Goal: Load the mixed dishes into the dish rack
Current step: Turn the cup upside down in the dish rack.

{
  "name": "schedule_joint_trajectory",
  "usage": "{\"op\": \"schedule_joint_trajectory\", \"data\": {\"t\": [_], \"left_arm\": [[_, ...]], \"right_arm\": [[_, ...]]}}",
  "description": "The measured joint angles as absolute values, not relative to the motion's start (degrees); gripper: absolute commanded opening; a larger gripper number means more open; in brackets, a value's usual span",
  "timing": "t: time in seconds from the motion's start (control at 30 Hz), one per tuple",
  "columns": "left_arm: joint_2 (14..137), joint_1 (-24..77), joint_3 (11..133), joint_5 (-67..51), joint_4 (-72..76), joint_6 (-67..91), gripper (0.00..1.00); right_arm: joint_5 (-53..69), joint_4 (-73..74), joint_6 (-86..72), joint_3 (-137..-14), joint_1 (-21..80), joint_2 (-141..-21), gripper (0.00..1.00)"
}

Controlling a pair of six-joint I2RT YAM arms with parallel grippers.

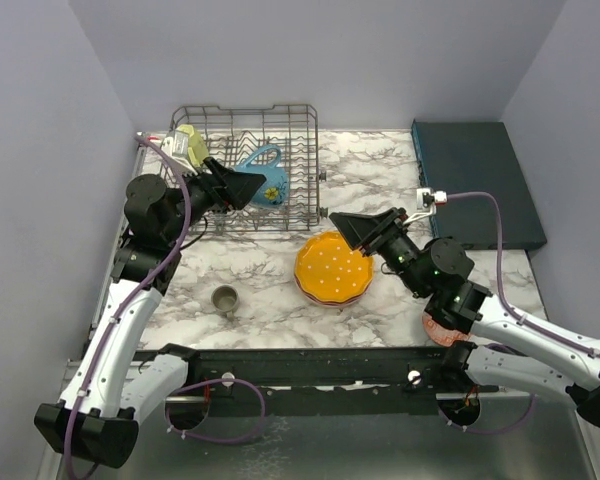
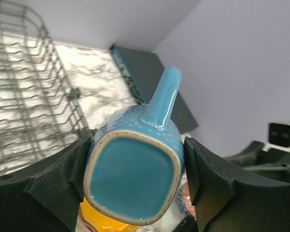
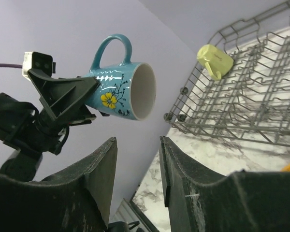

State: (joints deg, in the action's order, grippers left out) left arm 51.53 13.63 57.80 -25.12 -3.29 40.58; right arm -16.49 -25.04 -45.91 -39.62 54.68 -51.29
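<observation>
My left gripper (image 1: 242, 186) is shut on a blue flowered mug (image 1: 267, 178), holding it on its side above the dish rack (image 1: 302, 170). The left wrist view shows the mug's base (image 2: 133, 181) squeezed between both fingers (image 2: 79, 166), handle pointing up. A yellow mug (image 1: 192, 140) lies in the rack's back left corner. An orange dotted plate (image 1: 332, 268) rests on a pink one in the middle of the table. My right gripper (image 1: 352, 230) hangs open over the plate's far edge, with nothing between its fingers (image 3: 101, 164). Its camera sees the blue mug (image 3: 121, 92) and the yellow mug (image 3: 215, 60).
A small grey-olive mug (image 1: 224, 298) stands upright on the marble left of the plates. A reddish dish (image 1: 438, 330) peeks out under my right arm. A flat dark teal box (image 1: 475, 180) lies at the back right. Walls close in on three sides.
</observation>
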Motion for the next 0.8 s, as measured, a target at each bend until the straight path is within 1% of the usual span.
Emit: {"op": "schedule_joint_trajectory", "data": {"t": [0.13, 0.33, 0.8], "left_arm": [[54.2, 13.6, 59.9, -19.3, -8.7, 35.5, 0.00], [57.7, 13.6, 62.8, -10.9, -12.9, 28.6, 0.00], [68.6, 13.6, 65.3, 11.0, -15.0, 19.3, 0.00]], "right_arm": [[-18.1, -21.1, -45.5, -39.0, 54.7, -50.0, 0.46], [-19.9, -17.0, -45.4, -37.0, 54.7, -47.5, 0.46], [-21.0, -13.5, -45.4, -35.5, 54.7, -44.2, 0.47]]}}
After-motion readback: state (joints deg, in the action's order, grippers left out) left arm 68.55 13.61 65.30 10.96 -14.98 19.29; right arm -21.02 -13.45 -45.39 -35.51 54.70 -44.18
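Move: The left hand already holds the blue cup; the dish rack's left half lies about 18 cm ahead of it, 11 cm left and 30 cm below. The green cup stands there, some 24 cm ahead and 14 cm left; the grey cup is about 10 cm back and 7 cm left. From the right hand, that half of the rack is roughly 24 cm ahead and 40 cm left. Turning counter-clockwise, the left hand carries its cup some 10 cm each forward, left and down towards the rack. ##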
